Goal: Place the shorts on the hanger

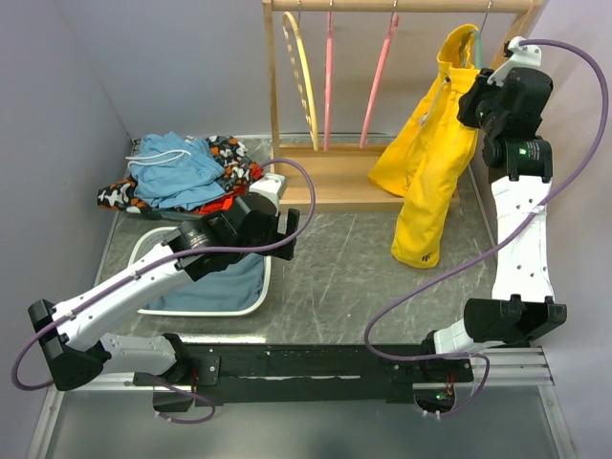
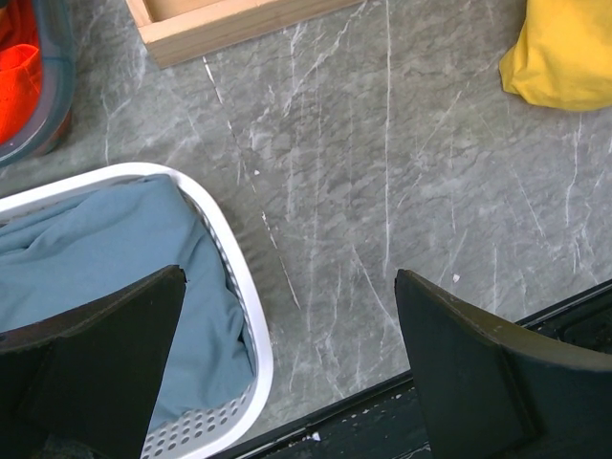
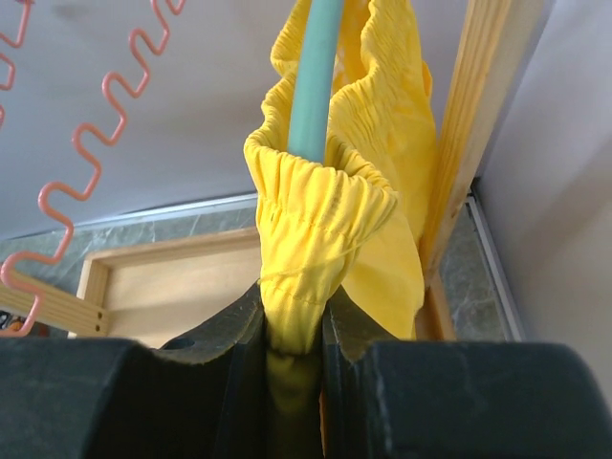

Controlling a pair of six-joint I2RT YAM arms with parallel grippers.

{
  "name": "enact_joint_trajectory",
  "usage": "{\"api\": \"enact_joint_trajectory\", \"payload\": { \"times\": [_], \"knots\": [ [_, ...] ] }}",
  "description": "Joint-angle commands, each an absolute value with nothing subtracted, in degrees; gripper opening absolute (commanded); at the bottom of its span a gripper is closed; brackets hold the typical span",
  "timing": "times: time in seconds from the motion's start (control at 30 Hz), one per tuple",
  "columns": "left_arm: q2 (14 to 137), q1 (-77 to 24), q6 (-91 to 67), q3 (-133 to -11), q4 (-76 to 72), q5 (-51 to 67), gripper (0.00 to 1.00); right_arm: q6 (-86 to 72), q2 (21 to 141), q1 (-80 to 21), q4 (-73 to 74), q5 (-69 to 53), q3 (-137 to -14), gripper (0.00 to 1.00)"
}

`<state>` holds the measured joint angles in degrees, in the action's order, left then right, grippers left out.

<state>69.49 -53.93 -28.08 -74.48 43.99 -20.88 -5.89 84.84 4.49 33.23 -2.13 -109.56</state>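
Note:
The yellow shorts (image 1: 427, 163) hang from the pale teal hanger (image 1: 475, 46) at the right end of the wooden rail, legs drooping to the table. My right gripper (image 1: 470, 98) is raised beside them. In the right wrist view it (image 3: 295, 335) is shut on a fold of the gathered waistband of the shorts (image 3: 320, 215). The hanger's arm (image 3: 314, 86) runs up through the waistband opening. My left gripper (image 1: 283, 232) hovers well above the table, near the basket. In the left wrist view it (image 2: 292, 373) is open, with nothing between its fingers.
Two pink hangers (image 1: 329, 76) and a yellow hanger (image 1: 301, 72) hang on the same rail above the wooden rack base (image 1: 330, 180). A white basket (image 1: 251, 308) holds grey-blue cloth. A clothes pile with light blue shorts (image 1: 177, 170) lies at the back left. Walls stand close on both sides.

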Motion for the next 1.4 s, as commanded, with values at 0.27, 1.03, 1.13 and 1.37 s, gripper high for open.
{"api": "enact_joint_trajectory", "payload": {
  "times": [0.27,1.03,1.13,1.37],
  "knots": [
    [71.8,-51.5,-31.1,-74.6,44.0,-18.6,0.96,-12.6,74.3,4.8,34.4,3.9,-107.1,0.7],
    [64.4,-47.0,-45.5,-58.0,34.6,-21.3,0.96,-33.7,47.1,-54.6,13.6,25.8,-47.3,0.88],
    [63.5,-47.0,-46.9,-54.6,32.6,-21.2,0.96,-34.8,46.1,-55.9,6.5,23.6,-41.3,0.89],
    [60.1,-47.0,-46.1,-49.1,27.0,-19.4,0.96,-34.4,47.2,-55.8,3.0,22.0,-37.7,0.9]
  ]
}}
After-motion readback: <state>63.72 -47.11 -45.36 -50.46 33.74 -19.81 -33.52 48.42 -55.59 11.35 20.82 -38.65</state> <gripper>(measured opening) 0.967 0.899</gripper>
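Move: My right hand is still pinching the yellow shorts' waistband; the cloth hangs with its middle about 15 cm below, 6 cm ahead and 3 cm left. The green hanger's middle is some 9 cm ahead and 3 cm above, straight in line. The nearest pink hanger is about 15 cm left and 8 cm ahead, and the rack post roughly 12 cm ahead and 6 cm right. From my left hand the shorts are about 24 cm ahead, 34 cm right and slightly above. I open my right fingers and let go of the waistband, easing straight back out from the hanger before swinging left and down, ending some 25 cm lower and 25 cm left, in front of the rack. The wrist turns about 30 degrees counter-clockwise. Meanwhile my open left hand sinks about 10 cm and drifts a little left towards the white basket. ##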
